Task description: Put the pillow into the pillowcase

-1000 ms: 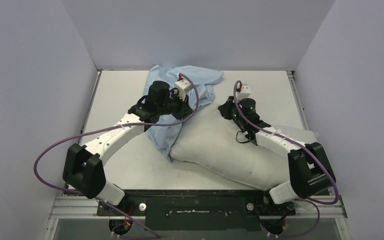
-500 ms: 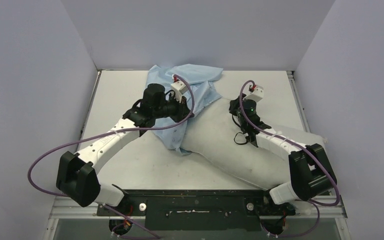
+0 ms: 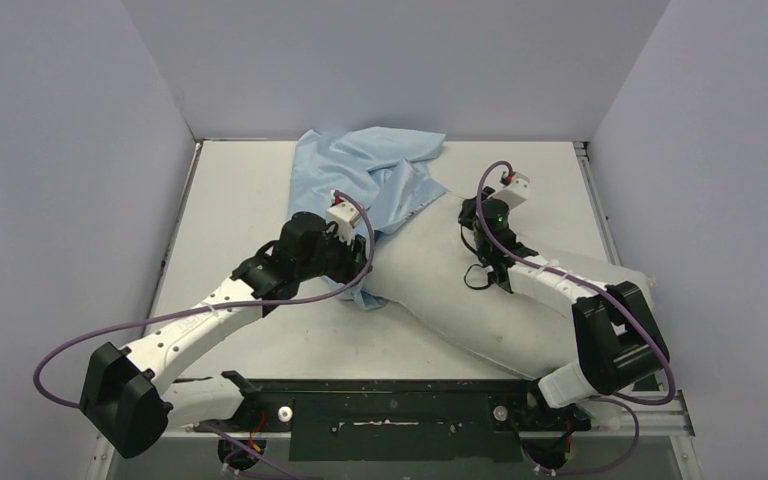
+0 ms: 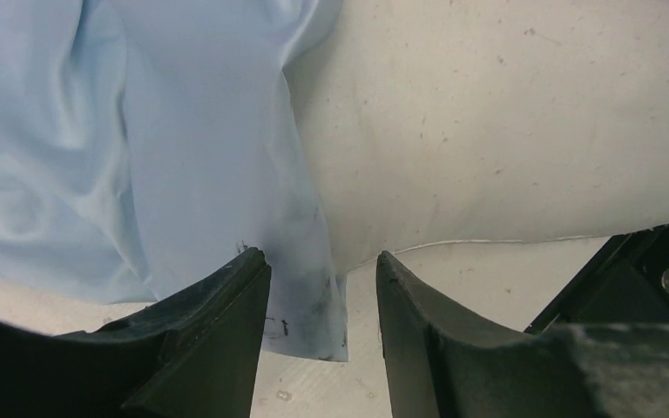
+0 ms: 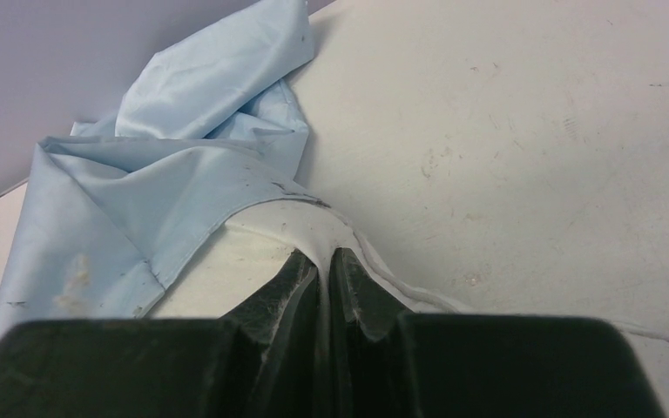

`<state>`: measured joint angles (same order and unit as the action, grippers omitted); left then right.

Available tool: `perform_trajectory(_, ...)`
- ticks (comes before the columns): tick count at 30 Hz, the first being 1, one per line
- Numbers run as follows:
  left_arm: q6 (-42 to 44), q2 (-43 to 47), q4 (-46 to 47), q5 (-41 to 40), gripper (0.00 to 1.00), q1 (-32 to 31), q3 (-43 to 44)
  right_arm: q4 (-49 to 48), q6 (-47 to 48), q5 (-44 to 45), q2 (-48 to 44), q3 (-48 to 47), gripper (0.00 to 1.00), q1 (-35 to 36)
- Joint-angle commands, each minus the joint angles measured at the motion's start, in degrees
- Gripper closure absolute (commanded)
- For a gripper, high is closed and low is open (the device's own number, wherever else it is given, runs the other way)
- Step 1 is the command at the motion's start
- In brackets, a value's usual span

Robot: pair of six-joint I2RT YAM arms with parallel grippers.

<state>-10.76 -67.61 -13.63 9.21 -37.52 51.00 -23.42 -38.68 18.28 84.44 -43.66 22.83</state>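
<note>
The off-white pillow lies slantwise from the table's middle to the near right, under my right arm. The light blue pillowcase is crumpled at the back middle, and one flap runs down over the pillow's left end. My left gripper is open at that flap's lower corner. In the left wrist view the pillowcase corner hangs between the parted fingers, ungripped, with the pillow to its right. My right gripper is shut on a pinch of the pillow at its far edge, beside the pillowcase.
Grey walls close in the white table on the left, back and right. A black base rail runs along the near edge. Purple cables loop off both arms. The pillow's right end reaches the table's right edge.
My left arm has drawn back toward the near left, its gripper sliding down the pillowcase flap to its lower corner. The pillow shifted toward the back right earlier; my right gripper now stays put.
</note>
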Motion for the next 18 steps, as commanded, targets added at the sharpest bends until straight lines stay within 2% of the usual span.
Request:
perform_trajectory(1, 0.66, 1.56, -1.74, -8.64, 0.54, -2.39, -0.98, -5.32, -2.47, 5.18, 0.72, -0.16, 1.0, 0.05)
perform_trajectory(4, 0.69, 0.29, -1.91, -11.98, 0.56, -3.61, -1.43, -5.58, -3.05, 5.42, 0.34, 0.22, 1.0, 0.1)
perform_trajectory(10, -0.29, -2.06, 4.73, -10.37, 0.64, -7.04, -3.44, -5.67, -4.34, 6.58, -0.54, 0.96, 1.0, 0.15)
perform_trajectory(11, -0.79, -2.46, 5.73, -10.31, 0.71, -8.02, -3.72, -5.55, -4.45, 6.71, -0.59, 0.95, 1.0, 0.14)
perform_trajectory(13, -1.22, -3.0, 7.02, -10.1, 0.96, -10.4, -4.02, -5.22, -4.68, 6.98, -0.6, 0.71, 1.0, 0.13)
perform_trajectory(14, -1.27, -3.04, 7.53, -10.31, 1.0, -11.45, -4.21, -4.91, -4.8, 7.09, -0.52, 0.56, 1.0, 0.16)
perform_trajectory(18, -1.52, -2.06, 6.42, -11.43, 1.0, -14.99, -2.52, -4.51, -5.33, 7.27, -0.42, 0.63, 1.0, 0.12)
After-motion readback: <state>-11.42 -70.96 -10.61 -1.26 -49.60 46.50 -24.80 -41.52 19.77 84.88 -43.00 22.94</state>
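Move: The near rim of the pillowcase's mouth lies just below the left hand's open fingers, about 4 cm down, 2 cm back and 1 cm to the right. The pillow's near seam comes out some 6 cm right of that hand and 3 cm back; the case's loose folds spread roughly 20 cm ahead, level sideways. From the right hand, already holding the pillow's far edge, the case's far rim lies about 3 cm ahead and 4 cm left, level in height. Shutting from about half open, the left fingers pinch the near rim of the pillowcase after sinking onto it. The left hand goes down some 5 cm in all, at first almost straight, then also drawing back and to the right, about 3 cm each way, with the closed fingers along the pillow's near side. The right hand stays in place and keeps its pinch on the pillow's far edge. ##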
